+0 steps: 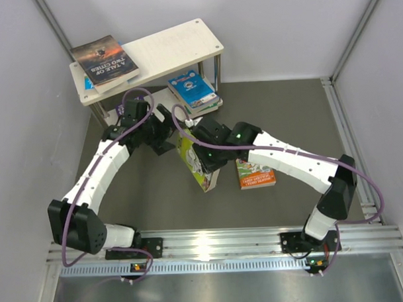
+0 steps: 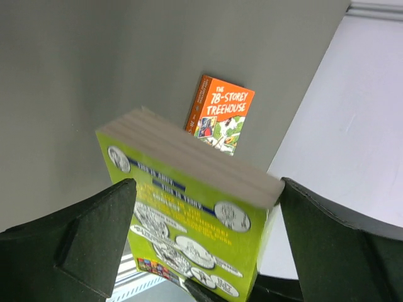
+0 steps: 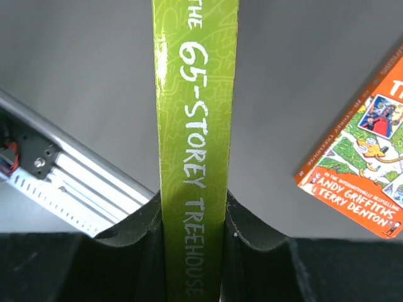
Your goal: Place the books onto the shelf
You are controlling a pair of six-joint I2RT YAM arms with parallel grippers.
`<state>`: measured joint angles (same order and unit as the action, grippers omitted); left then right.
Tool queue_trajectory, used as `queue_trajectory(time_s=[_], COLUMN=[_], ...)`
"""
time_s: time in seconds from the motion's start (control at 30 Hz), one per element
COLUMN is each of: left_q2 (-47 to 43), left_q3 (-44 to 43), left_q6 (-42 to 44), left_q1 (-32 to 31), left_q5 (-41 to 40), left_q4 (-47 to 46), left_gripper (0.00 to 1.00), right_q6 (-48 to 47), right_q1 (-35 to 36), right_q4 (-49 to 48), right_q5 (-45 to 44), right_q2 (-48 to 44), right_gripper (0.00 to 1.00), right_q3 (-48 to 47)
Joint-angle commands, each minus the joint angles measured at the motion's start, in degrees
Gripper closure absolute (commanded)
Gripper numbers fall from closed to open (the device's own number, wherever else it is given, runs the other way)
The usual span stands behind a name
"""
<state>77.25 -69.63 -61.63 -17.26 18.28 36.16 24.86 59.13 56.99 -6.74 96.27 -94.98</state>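
Observation:
A lime-green "65-Storey Treehouse" book (image 1: 201,165) stands on edge above the table. My right gripper (image 1: 205,149) is shut on its spine (image 3: 195,94), one finger on each cover. My left gripper (image 1: 166,135) is open. Its fingers (image 2: 94,242) stand wide on either side of the same book (image 2: 195,214); I cannot tell whether they touch it. An orange "78-Storey Treehouse" book (image 1: 255,173) lies flat on the table to the right. The shelf (image 1: 178,46) stands at the back left, with a dark "Tale of Two Cities" book (image 1: 105,59) on its top board. A blue-topped stack (image 1: 194,90) lies on the lower board.
Grey walls close in the table on the left, back and right. An aluminium rail (image 1: 218,243) with both arm bases runs along the near edge. The orange book (image 3: 359,170) lies just right of the held book.

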Motion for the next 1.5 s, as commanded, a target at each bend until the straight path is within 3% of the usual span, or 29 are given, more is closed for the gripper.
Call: queue_trajectory(time_s=[0.0,0.23,0.43,0.77,0.87,0.9,1.07,1.1,1.13,1.23,1.33,1.47], left_q2=[-2.7,0.5,6.4,14.4,15.7,15.9,16.5,16.4,16.4,15.0,12.9,9.9], left_q3=[0.4,-2.3,-9.7,-18.2,-19.8,-19.7,-19.2,-19.2,-19.3,-19.4,-19.1,-16.8], left_q6=[0.3,0.9,6.9,16.6,17.9,17.7,17.5,17.8,17.9,18.2,18.4,17.5], left_q1=[1.5,1.4,-1.0,-5.7,-6.6,-6.7,-7.0,-7.1,-7.1,-7.0,-6.7,-5.7], left_q5=[0.5,4.1,6.6,7.6,7.3,7.4,8.5,8.7,8.6,6.7,6.0,6.7], left_q4=[-1.4,-2.9,3.8,16.7,18.9,19.1,19.0,19.0,18.9,18.5,16.9,14.1], left_gripper=[0.01,0.02,0.07,0.56,0.8,0.99,1.0,1.0,1.0,1.0,1.0,1.0], right_q6=[-1.0,-1.3,-1.5,-1.7,-1.6,-1.7,-1.5,-1.4,-1.2,-0.9,-0.1,2.6], right_q1=[0.5,0.6,0.7,0.7,0.8,0.9,1.3,1.3,1.3,1.2,-0.2,-5.5], right_q4=[-7.0,-7.2,-7.1,-4.2,-2.9,-2.2,-0.7,-0.6,-0.2,0.7,1.4,0.8], right_q5=[1.1,3.0,2.5,-2.2,-3.9,-4.3,-7.0,-7.1,-7.1,-7.4,-7.2,-2.9], right_q2=[-5.4,-4.3,-3.1,-0.6,0.5,0.8,2.2,2.2,2.1,0.9,-2.1,-8.0], right_gripper=[1.0,1.0,1.0,1.0,1.0,1.0,0.99,0.93,0.62,0.23,0.11,0.08], right_q3=[-0.6,-1.3,-2.8,-9.1,-10.7,-11.1,-14.0,-14.3,-14.5,-15.5,-14.7,-10.8])
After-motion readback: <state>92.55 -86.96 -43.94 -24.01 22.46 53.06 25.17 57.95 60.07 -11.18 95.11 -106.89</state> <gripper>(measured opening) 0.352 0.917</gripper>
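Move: The green book, hanging tilted and held by its spine in the right fingers, has its middle about 8 cm back, 5 cm to the right and 5 cm below the open left hand; its far page-edge end is nearest the left fingers. From the right hand the green book's middle lies some 3 cm left, 2 cm ahead and 5 cm lower, and the orange book lies 16 cm right, 1 cm ahead and 19 cm below. The blue book stack on the lower shelf is roughly 16 cm ahead, 5 cm right and 12 cm below the left hand. The left hand slides to its right onto the far end of the green book, about 5 cm from where it hovers, sinking a little and turning some 20 degrees clockwise as its wide-open fingers close and pinch the covers across the page edge, while the right hand stays nearly in place and keeps its hold on the spine. Only once the left grip is shut do the right fingers open wide and the right hand come free, rising about 7 cm and a little forward, as the left hand draws the book back some 2 cm and slightly down. ##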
